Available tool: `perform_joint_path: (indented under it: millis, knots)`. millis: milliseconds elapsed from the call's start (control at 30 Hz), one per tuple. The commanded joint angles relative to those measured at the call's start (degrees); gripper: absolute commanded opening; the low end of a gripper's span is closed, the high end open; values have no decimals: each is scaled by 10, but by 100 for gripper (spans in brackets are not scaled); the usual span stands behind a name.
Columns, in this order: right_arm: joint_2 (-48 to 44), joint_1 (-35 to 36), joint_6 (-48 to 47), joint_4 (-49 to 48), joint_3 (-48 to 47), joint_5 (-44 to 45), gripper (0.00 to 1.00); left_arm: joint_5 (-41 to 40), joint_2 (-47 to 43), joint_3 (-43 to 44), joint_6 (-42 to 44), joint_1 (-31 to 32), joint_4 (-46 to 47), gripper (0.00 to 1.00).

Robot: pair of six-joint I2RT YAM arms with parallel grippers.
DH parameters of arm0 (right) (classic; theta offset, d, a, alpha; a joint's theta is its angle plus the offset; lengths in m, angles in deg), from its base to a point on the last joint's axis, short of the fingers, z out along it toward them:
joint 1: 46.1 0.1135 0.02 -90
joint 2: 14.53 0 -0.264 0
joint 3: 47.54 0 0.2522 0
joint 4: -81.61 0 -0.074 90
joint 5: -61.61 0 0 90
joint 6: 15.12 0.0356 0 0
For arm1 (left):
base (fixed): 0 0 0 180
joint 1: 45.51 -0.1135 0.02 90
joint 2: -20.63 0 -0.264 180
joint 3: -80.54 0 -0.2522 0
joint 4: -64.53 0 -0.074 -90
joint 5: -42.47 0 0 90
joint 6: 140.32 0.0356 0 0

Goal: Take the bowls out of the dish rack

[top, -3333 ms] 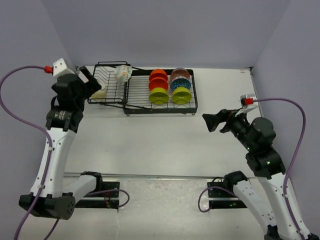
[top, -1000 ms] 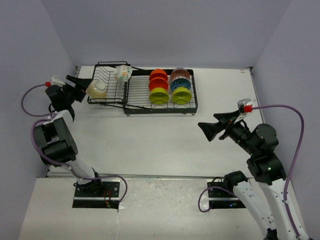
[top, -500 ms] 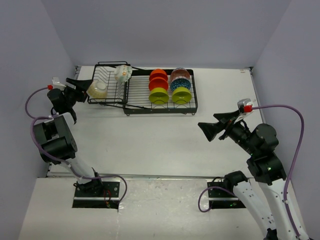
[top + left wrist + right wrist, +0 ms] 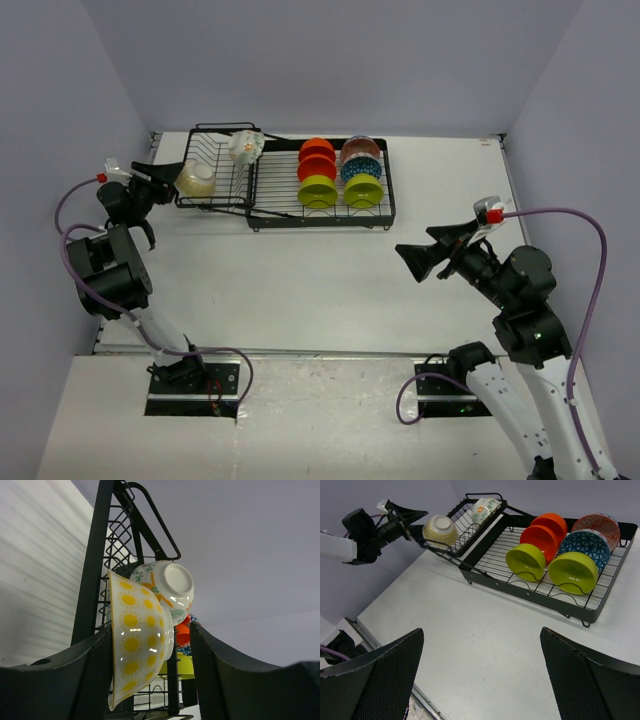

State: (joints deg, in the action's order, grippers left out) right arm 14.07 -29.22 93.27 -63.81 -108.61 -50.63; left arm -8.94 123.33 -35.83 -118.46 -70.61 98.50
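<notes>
The black wire dish rack (image 4: 320,216) stands at the back of the table. Its long section holds two orange-red bowls (image 4: 317,158), two lime green bowls (image 4: 318,190), a blue bowl (image 4: 360,168) and a pinkish one (image 4: 360,149). The small basket section (image 4: 470,517) holds a floral cream bowl (image 4: 167,587) and a cream bowl with yellow suns (image 4: 135,640). My left gripper (image 4: 150,630) is open astride the sun bowl (image 4: 195,178). Its left finger is at the rim and a gap shows at the right finger. My right gripper (image 4: 408,256) hovers open over bare table, holding nothing.
The purple side wall (image 4: 60,120) stands close behind the left arm. White table (image 4: 300,290) stretches between the rack and the arm bases. A metal rail (image 4: 320,352) runs along the near edge.
The left gripper's jaws have narrowed around the sun bowl, and the left wrist has shifted slightly. The right arm has not moved.
</notes>
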Motion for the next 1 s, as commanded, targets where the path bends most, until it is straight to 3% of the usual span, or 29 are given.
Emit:
perform_joint_path:
  millis: [0, 433, 600, 967]
  knots:
    - [7, 0, -6, -25, 4, -13, 99, 23, 21, -12, -24, 2, 47, 59]
    - [9, 1, -5, -27, 5, -14, 99, 19, 51, -17, -58, 4, 96, 46]
    - [12, 1, -5, -30, 6, -15, 99, 17, 58, -20, -67, 4, 106, 35]
    - [15, 1, -4, -29, 5, -14, 99, 12, 67, -19, -85, 11, 138, 26]
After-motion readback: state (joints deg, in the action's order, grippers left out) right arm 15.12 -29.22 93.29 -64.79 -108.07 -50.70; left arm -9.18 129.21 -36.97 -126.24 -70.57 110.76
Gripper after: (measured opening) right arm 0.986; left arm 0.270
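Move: The sun-patterned bowl in the left end of the rack is already between the left hand's open fingers, its middle about 5 cm to the right, 1 cm ahead and about level. The white flowered bowl stands some 9 cm ahead and 17 cm to the right. The nearer orange bowl is roughly 34 cm right and 4 cm ahead, the left green bowl just as far right but 2 cm back. From the right hand, the sun bowl lies about 48 cm left, 24 cm ahead and 15 cm lower. Slowly easing down and forward, barely 1 cm in all, the left hand closes its fingers to less than half their starting gap around the near wall of the sun-patterned bowl, one finger at the rim and inner side, the other coming against the patterned outside. The wrist rolls some 5 degrees, its left side sinking. ##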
